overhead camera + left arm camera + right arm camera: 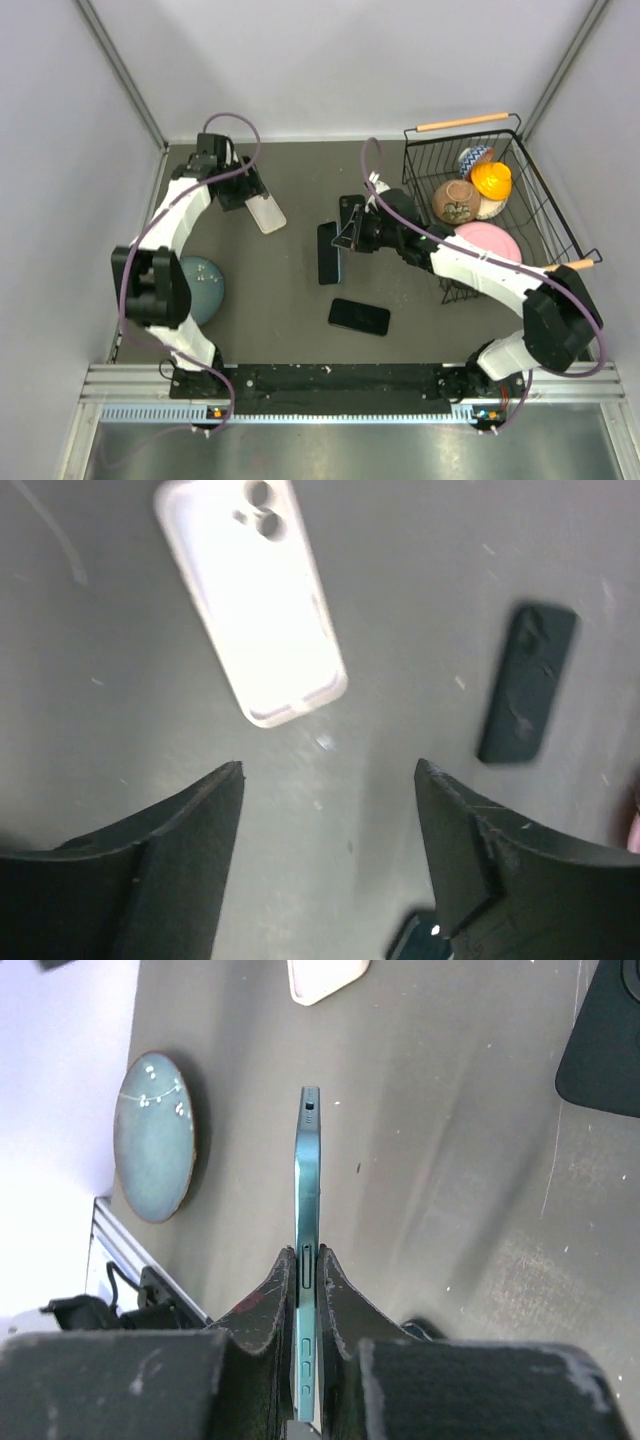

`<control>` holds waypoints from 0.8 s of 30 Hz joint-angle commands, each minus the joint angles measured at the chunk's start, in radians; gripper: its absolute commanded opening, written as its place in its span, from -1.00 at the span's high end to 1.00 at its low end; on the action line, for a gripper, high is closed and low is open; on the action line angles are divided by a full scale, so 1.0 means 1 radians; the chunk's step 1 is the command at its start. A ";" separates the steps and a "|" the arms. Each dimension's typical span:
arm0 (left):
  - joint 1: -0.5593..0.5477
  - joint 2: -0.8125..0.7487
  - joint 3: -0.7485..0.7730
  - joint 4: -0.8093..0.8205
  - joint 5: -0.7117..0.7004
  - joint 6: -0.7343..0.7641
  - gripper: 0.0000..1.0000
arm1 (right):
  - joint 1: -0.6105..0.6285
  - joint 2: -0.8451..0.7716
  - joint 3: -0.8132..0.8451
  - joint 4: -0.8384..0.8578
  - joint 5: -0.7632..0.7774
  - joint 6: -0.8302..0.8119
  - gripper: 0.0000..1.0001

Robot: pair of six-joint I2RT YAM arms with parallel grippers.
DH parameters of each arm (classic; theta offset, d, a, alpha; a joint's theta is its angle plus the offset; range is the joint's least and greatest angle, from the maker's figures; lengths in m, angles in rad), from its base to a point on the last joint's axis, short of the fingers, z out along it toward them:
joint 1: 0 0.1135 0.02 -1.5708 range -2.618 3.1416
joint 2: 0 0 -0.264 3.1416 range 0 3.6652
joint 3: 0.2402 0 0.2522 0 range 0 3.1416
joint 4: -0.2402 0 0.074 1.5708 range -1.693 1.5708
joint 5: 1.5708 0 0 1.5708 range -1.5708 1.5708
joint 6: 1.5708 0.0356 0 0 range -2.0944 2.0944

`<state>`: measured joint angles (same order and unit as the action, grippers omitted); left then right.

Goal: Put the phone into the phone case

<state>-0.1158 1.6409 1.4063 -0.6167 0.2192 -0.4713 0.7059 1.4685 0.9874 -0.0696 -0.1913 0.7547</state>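
The white phone case (pixel 266 213) lies flat at the back left of the dark mat, camera cut-out up. In the left wrist view the case (pixel 250 600) sits just ahead of my left gripper (pixel 328 770), which hovers open and empty above the mat. My right gripper (pixel 350 236) is shut on a teal-edged phone (pixel 328 252) near the mat's middle. The right wrist view shows that phone (pixel 307 1160) edge-on, pinched between the fingers (pixel 275 1300) and sticking out past their tips, with my right gripper (pixel 309 1252) closed tight on it.
A second black phone (pixel 359 316) lies flat near the front. A dark case-like piece (pixel 350 205) sits behind the right gripper. A blue plate (pixel 203 288) rests at the left by the left arm. A wire basket (pixel 520 175) with bowls and a pink plate stands at the right.
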 commanded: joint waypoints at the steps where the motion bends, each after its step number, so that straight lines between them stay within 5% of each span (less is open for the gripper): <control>1: 0.034 0.175 0.166 -0.112 -0.190 -0.007 -0.40 | -0.002 -0.123 -0.010 0.030 -0.040 -0.072 1.00; 9: 0.045 0.375 0.279 -0.120 -0.254 -0.066 -0.31 | 0.000 -0.204 -0.010 -0.016 -0.053 -0.126 1.00; 24: 0.044 0.496 0.275 -0.117 -0.224 -0.060 -0.06 | 0.000 -0.280 -0.020 -0.012 -0.060 -0.155 1.00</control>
<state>-0.0727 2.1349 1.6535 -0.7284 -0.0124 -0.5312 0.7059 1.2388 0.9562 -0.1341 -0.2455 0.6094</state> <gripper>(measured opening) 0.553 0.048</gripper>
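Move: The left hand, empty and open, has the white phone case about 9 cm ahead, 2 cm to its left and some 16 cm below. The dark case lies about 6 cm ahead and 24 cm to its right, the blue plate some 14 cm back and 20 cm left, both at table height. From the right hand, already gripping the phone upright, the phone case lies about 21 cm ahead, 23 cm left and 15 cm below. Left hand sinks about 14 cm and forward-left, fingers narrowing astride the case's left rim; right raises the phone. ##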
